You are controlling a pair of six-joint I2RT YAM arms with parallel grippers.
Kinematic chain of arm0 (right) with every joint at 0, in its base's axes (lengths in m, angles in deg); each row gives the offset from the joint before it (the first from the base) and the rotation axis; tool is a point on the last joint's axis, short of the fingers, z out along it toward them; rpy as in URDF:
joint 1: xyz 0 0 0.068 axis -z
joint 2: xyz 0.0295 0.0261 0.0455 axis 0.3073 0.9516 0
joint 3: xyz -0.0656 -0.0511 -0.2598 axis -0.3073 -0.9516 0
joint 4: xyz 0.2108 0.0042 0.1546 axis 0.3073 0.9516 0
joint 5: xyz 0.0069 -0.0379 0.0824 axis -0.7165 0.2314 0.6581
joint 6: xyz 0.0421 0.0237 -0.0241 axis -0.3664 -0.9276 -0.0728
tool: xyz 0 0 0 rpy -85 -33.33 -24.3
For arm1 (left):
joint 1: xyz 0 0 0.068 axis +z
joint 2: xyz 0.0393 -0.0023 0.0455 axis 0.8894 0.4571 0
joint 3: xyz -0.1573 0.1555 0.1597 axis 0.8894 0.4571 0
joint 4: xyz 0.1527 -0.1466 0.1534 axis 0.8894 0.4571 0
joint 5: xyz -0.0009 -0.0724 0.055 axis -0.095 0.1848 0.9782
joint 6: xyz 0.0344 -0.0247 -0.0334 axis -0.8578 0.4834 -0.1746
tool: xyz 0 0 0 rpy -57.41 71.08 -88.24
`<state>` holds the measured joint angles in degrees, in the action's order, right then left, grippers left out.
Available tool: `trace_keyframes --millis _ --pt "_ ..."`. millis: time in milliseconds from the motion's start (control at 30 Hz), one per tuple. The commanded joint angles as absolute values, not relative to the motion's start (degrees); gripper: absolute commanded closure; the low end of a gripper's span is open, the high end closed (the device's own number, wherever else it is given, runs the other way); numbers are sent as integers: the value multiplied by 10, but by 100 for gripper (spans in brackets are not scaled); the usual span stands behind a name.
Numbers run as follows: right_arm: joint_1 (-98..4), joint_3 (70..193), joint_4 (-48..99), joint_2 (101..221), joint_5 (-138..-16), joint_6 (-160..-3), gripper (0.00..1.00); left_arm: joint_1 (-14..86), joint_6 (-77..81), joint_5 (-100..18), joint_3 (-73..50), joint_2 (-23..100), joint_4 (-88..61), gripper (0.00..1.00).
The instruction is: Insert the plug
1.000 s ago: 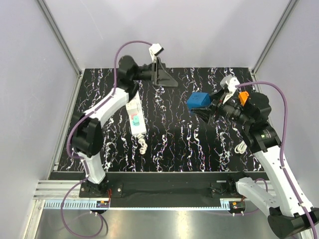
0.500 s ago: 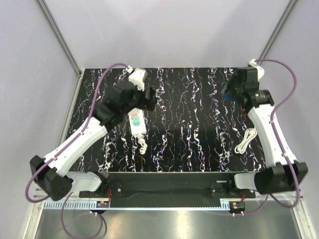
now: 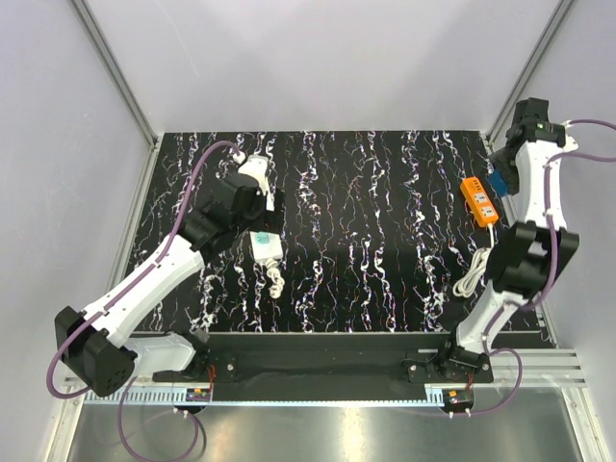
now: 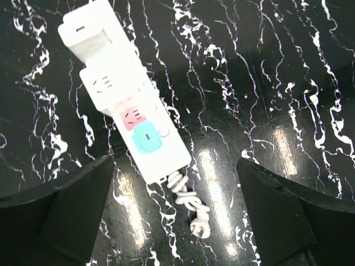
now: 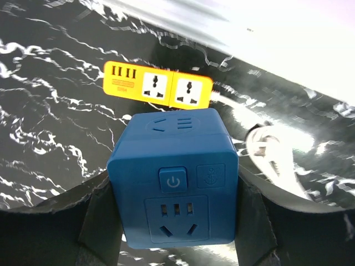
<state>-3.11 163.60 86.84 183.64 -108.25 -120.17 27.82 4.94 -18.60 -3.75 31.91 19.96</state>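
A white power strip [image 4: 125, 105] lies on the black marbled table, its short coiled cord ending in a white plug [image 4: 201, 228] with bare prongs. My left gripper [image 4: 177, 216] hovers open above them, with the plug between and below its black fingers [image 4: 66, 210], untouched. From above, the strip [image 3: 265, 243] and plug [image 3: 277, 284] sit just to the near side of the left gripper [image 3: 252, 210]. My right gripper [image 5: 175, 221] is shut on a blue cube socket [image 5: 175, 177], held high at the far right corner [image 3: 498, 183].
An orange power strip [image 3: 478, 200] lies near the right edge, seen beyond the cube in the right wrist view [image 5: 161, 88]. A coiled white cable [image 3: 472, 272] rests nearer the front beside it. Grey walls and metal posts enclose the table.
The left arm swung from the back of the table down over the white strip. The right arm carried the blue cube from mid-table to the far right corner, uncovering the orange strip.
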Motion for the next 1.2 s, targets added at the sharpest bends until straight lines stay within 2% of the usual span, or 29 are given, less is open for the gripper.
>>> trace_keyframes --millis 0,133,300,700,1167 --pt "-13 1702 947 1923 -1018 -1268 100 276 80 -155 -49 313 208 1" --pt "-5 1742 970 1985 -986 -1295 100 276 73 -159 -65 326 227 1" --pt "-2 1816 1028 2032 -1052 -1360 100 269 71 -152 -67 334 231 1" --pt "8 1840 1014 2089 -1056 -1375 100 256 64 -120 -68 327 235 1" --pt "21 1731 915 2074 -1038 -1371 100 245 57 -105 -70 332 235 1"
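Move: My right hand still grips the blue plug. The orange power strip lies about 6 cm ahead of that hand, 3 cm to its right and some 20 cm below. Its bundled white cable sits roughly 12 cm back and 3 cm left of the hand at table level, and the table's right rail is level with the strip, about 7 cm farther right than it. From my open left hand, the strip is about 15 cm ahead and some 51 cm to the right. Keeping the blue plug gripped, I drop my right hand quickly by about 10 cm towards the orange strip, ease back up a couple of centimetres, then sink again to some 14 cm below the start, working slightly forward. Meanwhile I swing the fingers nearer to straight down and turn the hand about 15 degrees clockwise, bringing the plug over the outlet at the cable end; contact with the strip can't be seen. ##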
